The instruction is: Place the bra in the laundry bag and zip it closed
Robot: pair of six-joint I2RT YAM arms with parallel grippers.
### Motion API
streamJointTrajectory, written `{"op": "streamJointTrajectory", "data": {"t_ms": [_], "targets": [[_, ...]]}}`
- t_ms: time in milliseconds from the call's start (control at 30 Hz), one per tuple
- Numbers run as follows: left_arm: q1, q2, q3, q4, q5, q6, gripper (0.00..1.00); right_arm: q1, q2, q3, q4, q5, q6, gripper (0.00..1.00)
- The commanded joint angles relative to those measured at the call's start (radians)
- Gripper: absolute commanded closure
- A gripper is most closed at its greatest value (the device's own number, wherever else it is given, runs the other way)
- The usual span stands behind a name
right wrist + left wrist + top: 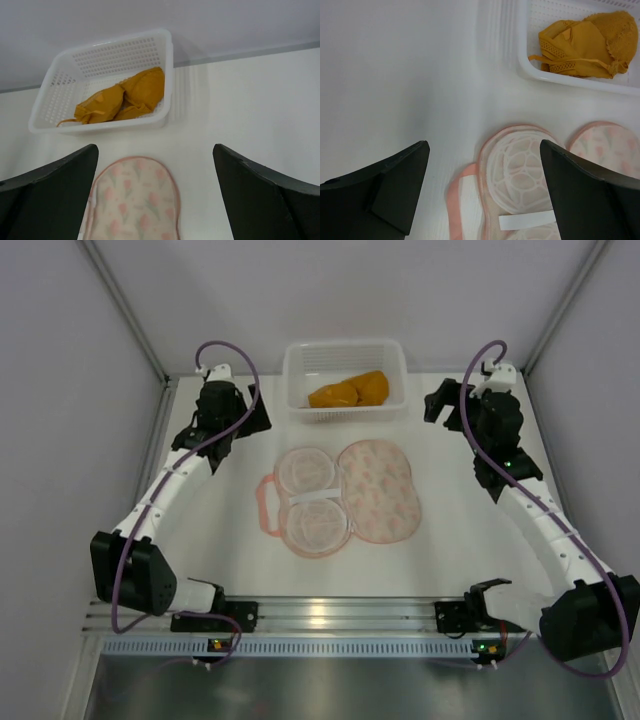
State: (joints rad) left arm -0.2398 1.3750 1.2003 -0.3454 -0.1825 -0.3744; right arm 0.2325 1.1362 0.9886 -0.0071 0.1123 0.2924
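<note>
The mustard-orange bra [349, 391] lies folded in the white basket [296, 398] at the back of the table; it also shows in the left wrist view [585, 46] and the right wrist view [122, 96]. The laundry bag [345, 495] lies opened flat at the table's middle, its white mesh half [525, 170] on the left, its pink printed half [132, 200] on the right, and its coral loop handle [267, 505] at the far left. My left gripper [245, 420] is open and empty, back left of the bag. My right gripper [440, 400] is open and empty, back right of it.
The white slotted basket [60, 75] stands against the back wall. Grey walls close in the table at left, right and back. A metal rail [330, 615] with the arm bases runs along the near edge.
</note>
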Motion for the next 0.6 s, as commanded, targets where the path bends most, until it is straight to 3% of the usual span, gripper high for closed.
{"op": "streamJointTrajectory", "data": {"t_ms": [0, 200, 333, 433, 567], "targets": [[-0.001, 0.015, 0.059, 0.029, 0.037, 0.012, 0.02, -0.012, -0.027, 0.025, 0.041, 0.02, 0.004, 0.01], [-0.003, 0.087, 0.165, 0.057, 0.152, 0.104, 0.02, -0.012, 0.003, 0.039, 0.021, 0.05, 0.014, 0.0], [-0.004, 0.185, 0.349, 0.057, 0.257, 0.172, 0.02, -0.012, 0.043, 0.064, -0.025, 0.105, 0.021, 0.01], [-0.007, 0.31, 0.508, 0.059, 0.386, 0.186, 0.02, -0.013, 0.06, 0.078, -0.039, 0.112, 0.019, 0.0], [-0.019, 0.575, 0.729, 0.056, 0.435, 0.164, 0.02, -0.013, 0.057, 0.065, -0.05, 0.116, 0.036, 0.0]]}}
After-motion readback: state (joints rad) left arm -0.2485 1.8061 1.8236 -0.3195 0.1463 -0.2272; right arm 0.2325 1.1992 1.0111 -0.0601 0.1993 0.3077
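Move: The bra lies in the white basket, about 22 cm ahead of the open left hand, some 21 cm to its right and 20 cm below; the basket's middle is just 1 cm beyond it. The laundry bag's mesh half lies roughly 10 cm back from the left hand and 12 cm right, its flowered half some 9 cm back and 28 cm right. From the right hand the bra is about 24 cm ahead, 20 cm left and 26 cm down. Towards the bra in the white basket the left hand swings forward about 11 cm, rising and going right by some 9 cm each, still picking up speed at the end. Its wrist turns some 20 degrees clockwise and the fingers tip up a little, staying wide open and empty. The right hand, also open, begins to sink, by 2 to 3 cm, easing slightly right. ##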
